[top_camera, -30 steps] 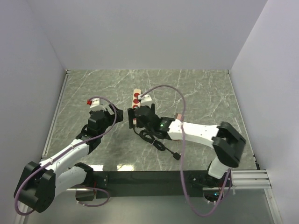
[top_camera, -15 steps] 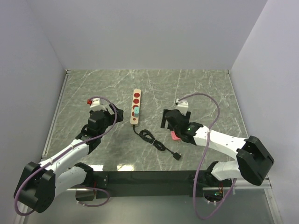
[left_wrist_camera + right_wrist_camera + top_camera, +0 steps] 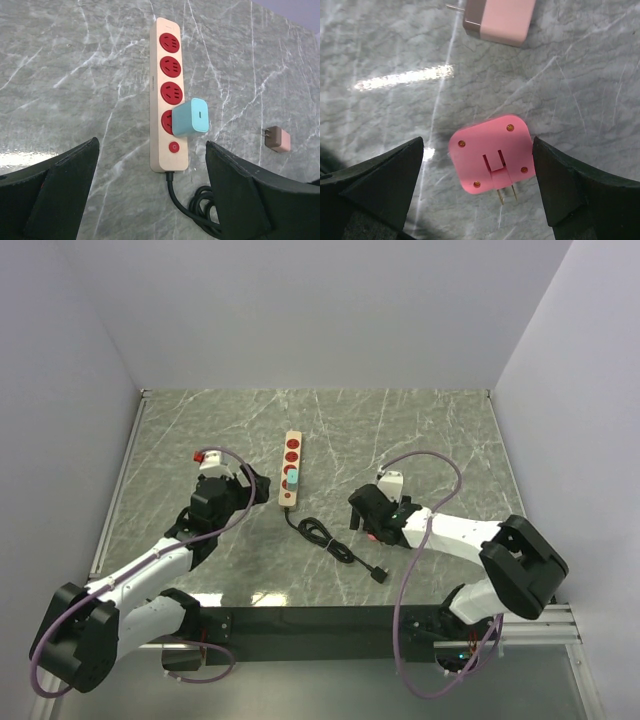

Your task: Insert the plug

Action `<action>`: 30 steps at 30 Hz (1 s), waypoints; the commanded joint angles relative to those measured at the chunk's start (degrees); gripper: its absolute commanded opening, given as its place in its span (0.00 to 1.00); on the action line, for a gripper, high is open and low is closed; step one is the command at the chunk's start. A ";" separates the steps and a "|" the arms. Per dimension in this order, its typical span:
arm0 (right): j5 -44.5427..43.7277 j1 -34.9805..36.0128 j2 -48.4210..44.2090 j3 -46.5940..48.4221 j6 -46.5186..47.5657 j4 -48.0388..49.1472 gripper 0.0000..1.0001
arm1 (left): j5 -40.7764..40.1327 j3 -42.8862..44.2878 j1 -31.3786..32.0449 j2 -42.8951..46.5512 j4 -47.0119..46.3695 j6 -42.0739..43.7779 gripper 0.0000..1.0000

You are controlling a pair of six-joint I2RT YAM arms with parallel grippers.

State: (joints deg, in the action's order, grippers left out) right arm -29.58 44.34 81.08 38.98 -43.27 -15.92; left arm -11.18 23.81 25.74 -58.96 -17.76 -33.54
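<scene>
A beige power strip [image 3: 290, 468] [image 3: 169, 95] with red sockets lies mid-table, and a teal plug [image 3: 190, 117] [image 3: 294, 479] sits in the socket nearest its switch. My left gripper [image 3: 257, 483] [image 3: 151, 145] is open just left of the strip and holds nothing. A pink plug [image 3: 490, 160] [image 3: 374, 533] lies flat on the marble with its prongs out. My right gripper [image 3: 477, 145] [image 3: 362, 512] hovers open over it, a finger on each side. The plug's edge is close to the right finger [image 3: 570, 185].
A pale pink-and-brown plug [image 3: 497, 20] [image 3: 277, 139] lies on the table beyond the pink one. The strip's black cable [image 3: 320, 533] [image 3: 200, 210] coils toward the near edge and ends in a black plug [image 3: 379, 575]. White walls enclose the table.
My right arm drew back from the strip to the right, leaving the teal plug in its socket, and now hovers over the pink plug. The left gripper edged toward the strip.
</scene>
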 commanded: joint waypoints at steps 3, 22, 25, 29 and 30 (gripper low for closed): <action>-0.74 -1.27 2.94 1.01 -0.24 0.89 0.96 | 0.72 0.88 1.07 0.34 -2.63 1.64 0.93; 5.85 -2.94 4.88 1.44 3.36 0.54 0.41 | 0.54 1.33 2.65 -0.98 -3.50 3.12 0.92; 7.43 -3.03 5.31 2.50 3.89 1.33 0.16 | 0.81 0.36 4.58 0.16 -5.35 4.53 0.92; 9.80 -3.03 6.81 6.36 5.47 1.95 0.00 | 2.04 -0.35 6.95 1.65 -7.99 6.46 0.92; 10.16 -2.94 7.33 8.02 5.99 2.04 0.00 | 3.26 -0.35 7.31 1.65 -8.34 6.73 0.92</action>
State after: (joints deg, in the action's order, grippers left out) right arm -21.82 41.58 87.48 42.26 -38.79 -14.37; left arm -10.41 23.66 31.77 -58.96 -20.99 -29.34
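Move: Just under the right hand's open fingers lies the pink plug, about 2 cm below, 1 cm ahead and 1 cm right; the brown plug sits some 9 cm farther out than the pink one, 1 cm right of it, and the coiled cable is about 11 cm left of the right hand and 1 cm back. From the left hand, the power strip's middle is roughly 12 cm ahead, 6 cm right and 12 cm below. Sinking about 2 cm around the pink plug, the right hand stops and closes its fingers from wide open until they pinch the plug by its sides, then draws it some 2 cm left, barely rising. The open, empty left hand drifts right and quickens late, about 3.5 cm in all, with a little back and up, narrowing its sideways gap to the power strip. ##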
